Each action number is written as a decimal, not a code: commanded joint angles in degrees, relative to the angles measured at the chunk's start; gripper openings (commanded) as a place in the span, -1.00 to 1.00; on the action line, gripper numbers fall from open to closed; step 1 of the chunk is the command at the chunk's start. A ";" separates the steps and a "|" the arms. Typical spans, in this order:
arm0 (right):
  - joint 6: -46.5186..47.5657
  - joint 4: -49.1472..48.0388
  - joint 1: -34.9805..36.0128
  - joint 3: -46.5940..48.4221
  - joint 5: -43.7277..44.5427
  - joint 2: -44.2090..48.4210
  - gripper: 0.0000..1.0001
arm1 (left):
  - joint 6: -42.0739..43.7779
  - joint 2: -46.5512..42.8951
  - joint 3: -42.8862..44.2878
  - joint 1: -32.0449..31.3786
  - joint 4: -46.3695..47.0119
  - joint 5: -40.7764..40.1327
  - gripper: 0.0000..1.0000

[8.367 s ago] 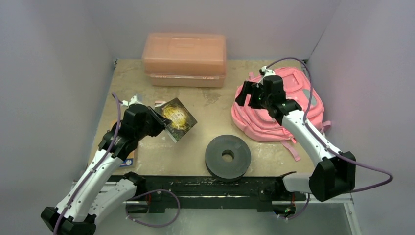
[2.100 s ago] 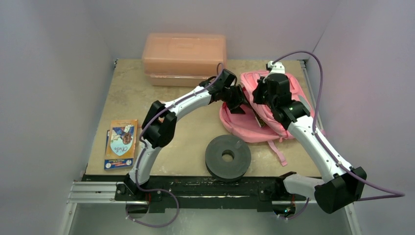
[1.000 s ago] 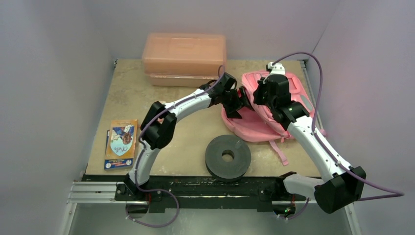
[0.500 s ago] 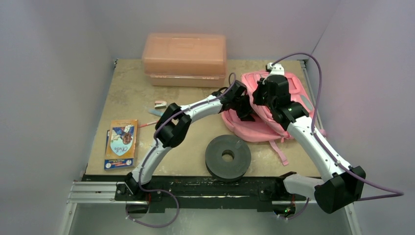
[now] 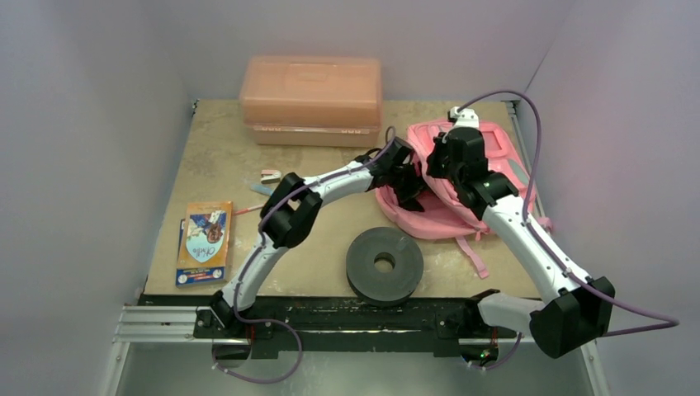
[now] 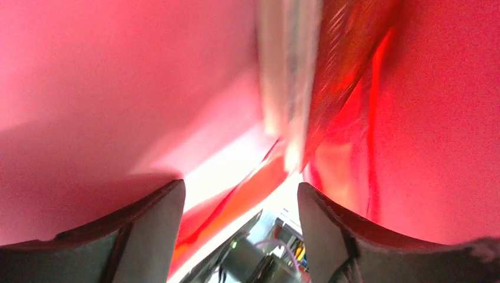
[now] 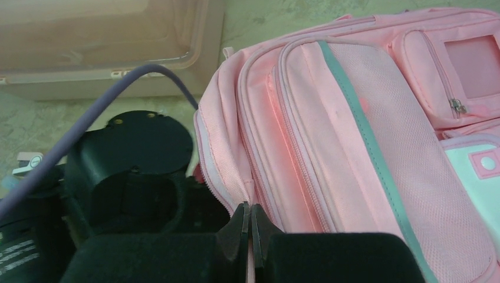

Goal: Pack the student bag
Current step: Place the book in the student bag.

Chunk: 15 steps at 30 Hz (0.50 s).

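Note:
The pink student bag (image 5: 425,219) lies at the right of the table with its main zip open. My right gripper (image 5: 433,169) is shut on the bag's (image 7: 354,147) zip edge, with the fabric pinched between the right gripper's (image 7: 249,221) tips, and it holds the mouth up. My left gripper (image 5: 410,186) is pushed into that mouth. In the left wrist view pink lining fills the frame. The left gripper (image 6: 240,186) stands open with nothing between its fingers (image 6: 147,236). A book's pale page edge (image 6: 295,76) stands just ahead of it inside the bag.
A salmon plastic box (image 5: 311,99) stands at the back. A black ring-shaped weight (image 5: 385,264) lies near the front centre. Books (image 5: 204,242) are stacked at the left edge, with an eraser (image 5: 268,176) and a pencil (image 5: 248,210) near them.
Over the last second my left arm stretched to the right, carrying its gripper further into the bag's mouth. The right gripper has kept its hold on the zip edge.

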<state>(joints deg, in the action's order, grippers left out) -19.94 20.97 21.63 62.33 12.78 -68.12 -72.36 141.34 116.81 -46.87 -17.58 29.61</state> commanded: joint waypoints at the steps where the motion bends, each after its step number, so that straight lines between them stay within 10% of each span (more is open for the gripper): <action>1: -1.08 -3.04 0.19 -0.08 3.50 -0.66 -1.00 | 5.34 -17.67 -15.08 4.20 1.27 3.51 0.46; 15: -0.74 -0.58 0.23 -1.95 6.58 -6.85 -1.00 | 29.22 -65.66 -48.40 12.07 -11.40 -0.46 1.00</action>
<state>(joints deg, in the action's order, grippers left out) -22.68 17.23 23.77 62.02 12.34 -73.49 -49.80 81.69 74.35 -35.92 -24.14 30.35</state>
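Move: The left hand, already opening, is inside the pink student bag; the book it brought lies about 8 cm to its right, some 3 cm lower and roughly level fore and aft. The black disc sits around 19 cm back and 10 cm to its left, and the remaining books are about 58 cm left and 12 cm back, both some 7 cm lower. The right hand pinches the bag's raised flap, with the book about 19 cm straight below. The left hand pulls quickly out of the bag's mouth, leaving the book behind: first mostly leftwards, then left and steeply up with some drawing back, about 21 cm left and 19 cm up in all, while its fingers spread to nearly full width and the wrist rolls roughly 25 degrees. The shut right fingers keep their pinch on the flap's zip edge and are carried only 2 or 3 cm left and down, slightly forward too, towards the withdrawing hand's side. ##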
